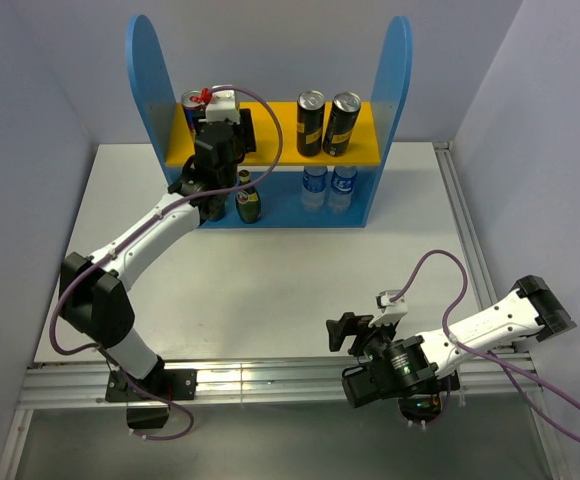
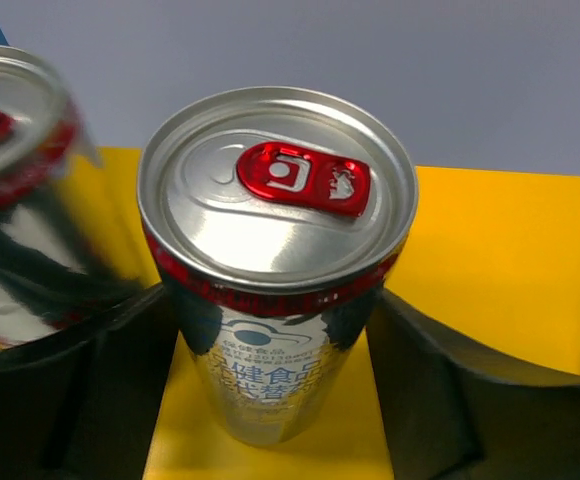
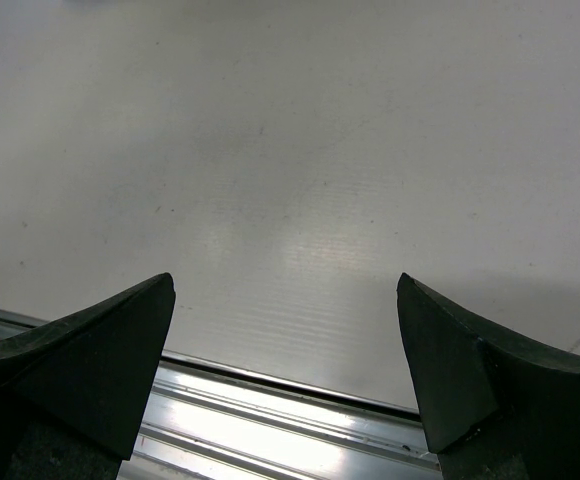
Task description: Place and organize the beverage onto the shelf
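A silver slim can [image 2: 275,200] with a red tab stands upright on the yellow-orange upper board [image 2: 490,270] of the shelf [image 1: 395,90]. My left gripper [image 2: 270,300] is open around it, a finger on each side and yellow board showing in the gaps. A second red-rimmed can [image 2: 10,190] stands just left of it. In the top view my left gripper [image 1: 215,125] is at the board's left end. Two dark cans [image 1: 325,123] stand on the right. A green bottle [image 1: 249,203] is on the lower level. My right gripper [image 3: 285,290] is open and holds nothing.
Two small blue-labelled bottles [image 1: 328,187] stand on the shelf's lower level at the right. The shelf's tall blue side panel [image 1: 145,80] rises just left of my left wrist. My right gripper [image 1: 342,333] hovers low over the white table [image 1: 300,280] beside the aluminium front rail [image 3: 290,430].
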Robot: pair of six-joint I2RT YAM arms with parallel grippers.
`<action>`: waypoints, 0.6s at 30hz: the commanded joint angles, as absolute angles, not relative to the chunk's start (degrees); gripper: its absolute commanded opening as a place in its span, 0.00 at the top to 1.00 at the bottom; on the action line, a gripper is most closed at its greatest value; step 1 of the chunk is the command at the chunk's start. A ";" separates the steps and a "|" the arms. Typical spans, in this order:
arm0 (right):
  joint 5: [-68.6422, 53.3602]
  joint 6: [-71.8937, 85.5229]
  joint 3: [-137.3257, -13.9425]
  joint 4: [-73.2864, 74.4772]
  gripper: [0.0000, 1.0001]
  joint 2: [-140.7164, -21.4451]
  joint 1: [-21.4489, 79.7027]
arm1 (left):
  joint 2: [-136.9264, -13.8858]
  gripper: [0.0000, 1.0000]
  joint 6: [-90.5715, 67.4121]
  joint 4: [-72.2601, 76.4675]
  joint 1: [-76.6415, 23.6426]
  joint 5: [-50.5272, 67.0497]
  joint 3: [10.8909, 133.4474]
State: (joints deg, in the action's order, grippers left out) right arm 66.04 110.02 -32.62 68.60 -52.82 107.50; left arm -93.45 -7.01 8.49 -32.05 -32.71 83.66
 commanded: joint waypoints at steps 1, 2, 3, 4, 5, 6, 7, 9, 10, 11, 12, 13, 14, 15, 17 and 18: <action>68.91 111.27 -33.31 68.29 0.01 -52.82 107.93 | -92.73 0.19 -7.03 10.99 -31.47 -32.35 86.31; 68.91 111.27 -33.31 68.38 0.01 -52.74 107.93 | -92.55 0.08 -7.55 10.99 -31.55 -32.26 85.96; 68.91 111.44 -33.40 68.38 0.01 -52.73 107.93 | -92.29 0.04 -7.73 10.90 -31.47 -31.91 85.78; 68.91 111.45 -33.40 68.47 0.01 -52.82 107.93 | -91.68 0.04 -7.91 10.99 -31.46 -31.82 85.43; 68.91 111.53 -33.31 68.55 0.01 -52.91 107.93 | -91.32 0.03 -8.43 10.99 -31.55 -31.64 84.73; 68.82 111.62 -33.40 68.55 0.01 -53.00 107.93 | -90.45 0.02 -8.70 10.90 -31.64 -31.47 84.29; 68.91 111.71 -33.31 68.64 0.01 -53.00 107.93 | -89.83 0.01 -9.05 10.90 -31.55 -31.46 83.16; 68.82 111.71 -33.49 68.73 0.01 -53.00 107.93 | -88.34 0.01 -9.75 11.07 -31.64 -30.94 81.75; 68.91 111.71 -33.49 68.73 0.01 -53.00 107.93 | -87.81 0.01 -10.10 11.16 -31.64 -30.76 80.96; 68.82 111.80 -33.49 68.73 0.01 -53.00 108.02 | -87.37 0.01 -10.37 11.34 -31.55 -30.67 79.64; 68.82 111.71 -33.49 68.73 0.01 -53.00 107.93 | -86.41 0.01 -10.55 11.51 -31.64 -30.33 78.85; 68.91 111.62 -33.49 68.56 0.01 -53.00 107.93 | -86.05 0.01 -10.63 11.43 -31.64 -30.41 78.32; 68.82 111.53 -33.40 68.55 0.01 -53.09 107.93 | -85.61 0.01 -10.90 11.25 -31.73 -30.32 77.27; 68.82 111.62 -33.49 68.64 0.01 -53.09 107.93 | -84.82 0.01 -10.90 11.25 -31.99 -30.50 76.82; 68.82 111.71 -33.49 68.73 0.01 -53.09 107.93 | -83.94 0.01 -11.34 11.16 -32.34 -30.85 75.33; 68.82 111.71 -33.57 68.82 0.01 -53.17 107.93 | -82.89 0.01 -11.42 11.08 -32.78 -31.20 74.80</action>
State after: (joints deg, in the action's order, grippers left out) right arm 66.02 110.04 -32.62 68.62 -52.99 107.50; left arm -86.50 -10.22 9.06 -32.08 -31.11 76.09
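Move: The left gripper is around the Red Bull can on the yellow upper shelf, its fingers just starting to part, with the can's middle right at the hand point. The second Red Bull can stands about 6 cm to the left and 1 cm farther out. The nearer Monster can is some 17 cm to the right, level with the hand. From the right hand, the gripped can is about 38 cm ahead, 24 cm left and 22 cm higher. Hold the left gripper still and spread its fingers to full width, clearing the sides of the standing Red Bull can. Once they are open, draw the hand straight back off the can towards the shelf's front edge, about 3 cm and gathering speed, letting it drift 1 cm left; keep height and wrist as they are. ##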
